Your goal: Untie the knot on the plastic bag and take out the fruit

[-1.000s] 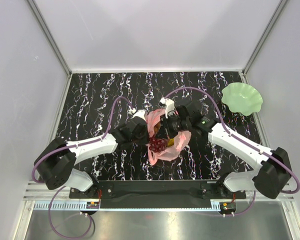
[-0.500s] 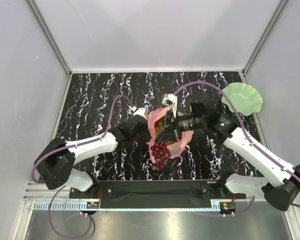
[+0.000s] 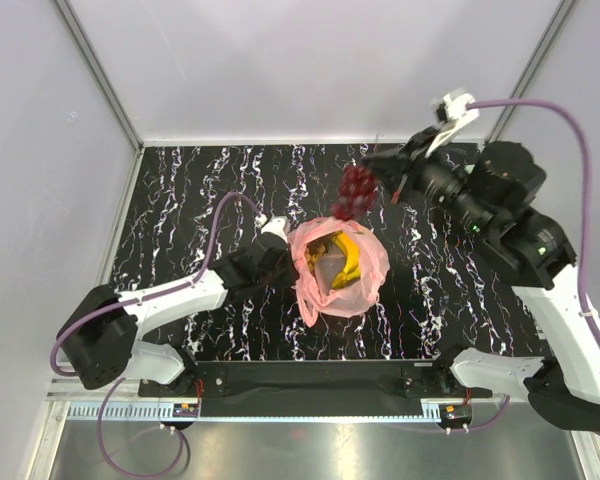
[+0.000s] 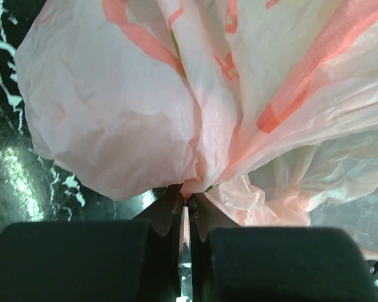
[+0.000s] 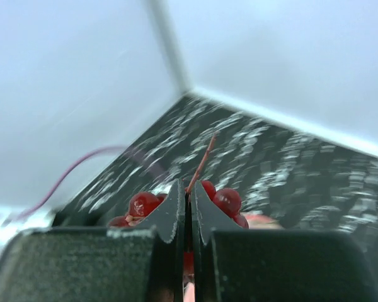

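Note:
The pink plastic bag [image 3: 335,272] lies open in the middle of the table, with yellow bananas [image 3: 346,258] showing inside. My left gripper [image 3: 285,262] is shut on a pinch of the bag's left edge [image 4: 188,189]. The bag [image 4: 195,94] fills the left wrist view. My right gripper [image 3: 372,168] is high above the table's far side, shut on the stem of the dark red grape bunch [image 3: 354,192], which hangs below it. In the right wrist view the grapes [image 5: 227,200] sit behind my fingertips, with the thin stem [image 5: 201,165] sticking up between them.
A wavy green plate lies at the table's far right, mostly behind my right arm [image 3: 500,200]. The black marbled tabletop [image 3: 200,190] is enclosed by white walls [image 3: 310,70]. Purple cables [image 3: 230,215] loop over both arms.
My right gripper has lifted the grape bunch out of the bag and carried it up and a little to the back right. The left gripper kept its hold on the bag's edge.

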Controlling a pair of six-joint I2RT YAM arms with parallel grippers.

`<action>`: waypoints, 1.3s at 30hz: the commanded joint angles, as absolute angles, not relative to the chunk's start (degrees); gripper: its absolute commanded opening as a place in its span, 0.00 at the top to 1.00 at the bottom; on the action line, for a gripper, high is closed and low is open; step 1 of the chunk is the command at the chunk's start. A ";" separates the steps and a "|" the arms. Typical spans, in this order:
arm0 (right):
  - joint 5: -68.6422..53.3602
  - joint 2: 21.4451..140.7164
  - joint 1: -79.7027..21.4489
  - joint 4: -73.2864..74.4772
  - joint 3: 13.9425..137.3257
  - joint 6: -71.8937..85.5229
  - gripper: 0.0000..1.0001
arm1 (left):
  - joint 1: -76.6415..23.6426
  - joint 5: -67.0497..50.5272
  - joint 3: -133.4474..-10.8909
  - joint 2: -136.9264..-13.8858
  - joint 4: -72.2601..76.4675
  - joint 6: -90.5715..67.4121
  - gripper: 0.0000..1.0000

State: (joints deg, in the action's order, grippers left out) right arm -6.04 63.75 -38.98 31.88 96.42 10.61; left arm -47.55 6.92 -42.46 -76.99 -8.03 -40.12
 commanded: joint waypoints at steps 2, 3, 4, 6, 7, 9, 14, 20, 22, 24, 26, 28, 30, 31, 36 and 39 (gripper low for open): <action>16.07 67.92 -36.13 36.82 105.45 9.05 1.00 | -47.37 8.35 -41.05 -72.87 -7.56 -40.08 0.96; 16.87 68.64 -35.34 37.52 106.16 9.14 1.00 | -47.29 8.35 -40.96 -72.51 -7.73 -40.17 0.96; 17.66 69.34 -34.98 38.14 106.35 9.05 1.00 | -47.37 8.35 -40.78 -71.64 -7.91 -40.17 0.96; 20.38 70.92 -32.71 38.06 105.82 9.31 1.00 | -47.37 8.44 -40.78 -71.02 -8.61 -40.08 0.96; 20.48 71.97 -30.96 37.88 105.47 9.66 1.00 | -47.29 8.52 -40.78 -70.23 -8.87 -39.99 0.96; 18.12 73.03 -24.48 37.62 103.89 11.41 1.00 | -47.37 8.61 -40.78 -69.35 -9.93 -39.99 0.96; 15.55 77.34 -11.36 33.76 98.01 13.36 1.00 | -47.29 8.88 -40.43 -65.58 -11.86 -39.90 0.96; 19.41 84.71 -0.71 29.97 95.89 15.82 1.00 | -47.37 8.79 -39.81 -61.00 -15.11 -40.08 0.96; 22.91 87.52 1.82 29.45 95.89 16.61 1.00 | -47.37 9.05 -39.64 -58.81 -16.08 -40.08 0.96; 23.38 88.94 4.21 27.52 95.19 16.79 1.00 | -47.37 9.23 -39.38 -56.96 -17.40 -40.08 0.96; 25.21 91.49 5.79 26.72 95.01 17.05 1.00 | -47.37 9.93 -39.29 -55.90 -18.80 -39.99 0.96; 26.18 94.03 6.68 26.02 94.92 17.40 1.00 | -47.29 10.54 -39.37 -55.03 -19.86 -39.82 0.96; 28.81 95.53 7.55 24.10 94.05 17.84 1.00 | -47.37 10.72 -39.81 -54.76 -21.35 -39.81 0.96; 29.26 96.76 8.17 23.56 92.91 18.19 1.00 | -47.29 10.72 -39.99 -54.49 -21.79 -39.99 0.96; 27.16 99.75 10.72 21.97 91.93 19.51 1.00 | -47.37 10.37 -40.51 -54.14 -23.99 -39.99 0.96; 26.54 100.19 11.25 20.92 92.02 18.99 1.00 | -47.37 11.07 -41.39 -54.49 -25.75 -39.73 0.96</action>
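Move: The green bowl, where the held grapes are going, lies about 27 cm ahead of the right hand, some 39 cm to its right and 46 cm below. The bag's middle is about 3 cm ahead, 4 cm left and 44 cm below that hand. From the left hand, shut on the bag's rim, the bag's middle is some 10 cm right, 2 cm ahead and 4 cm lower, and the bowl about 27 cm ahead, 53 cm right and 6 cm lower. Keeping its fingers shut on the grapes' stem, the right arm swings fast from high above the bag towards the green bowl, roughly 38 cm right and 23 cm forward, first a touch up and then steeply down to end 28 cm lower, while the hand turns some 80 degrees clockwise and tips its fingers down. The left hand keeps its pinch on the bag's rim and draws it left, up and back about 5 cm each way, sinking slightly at the end. ##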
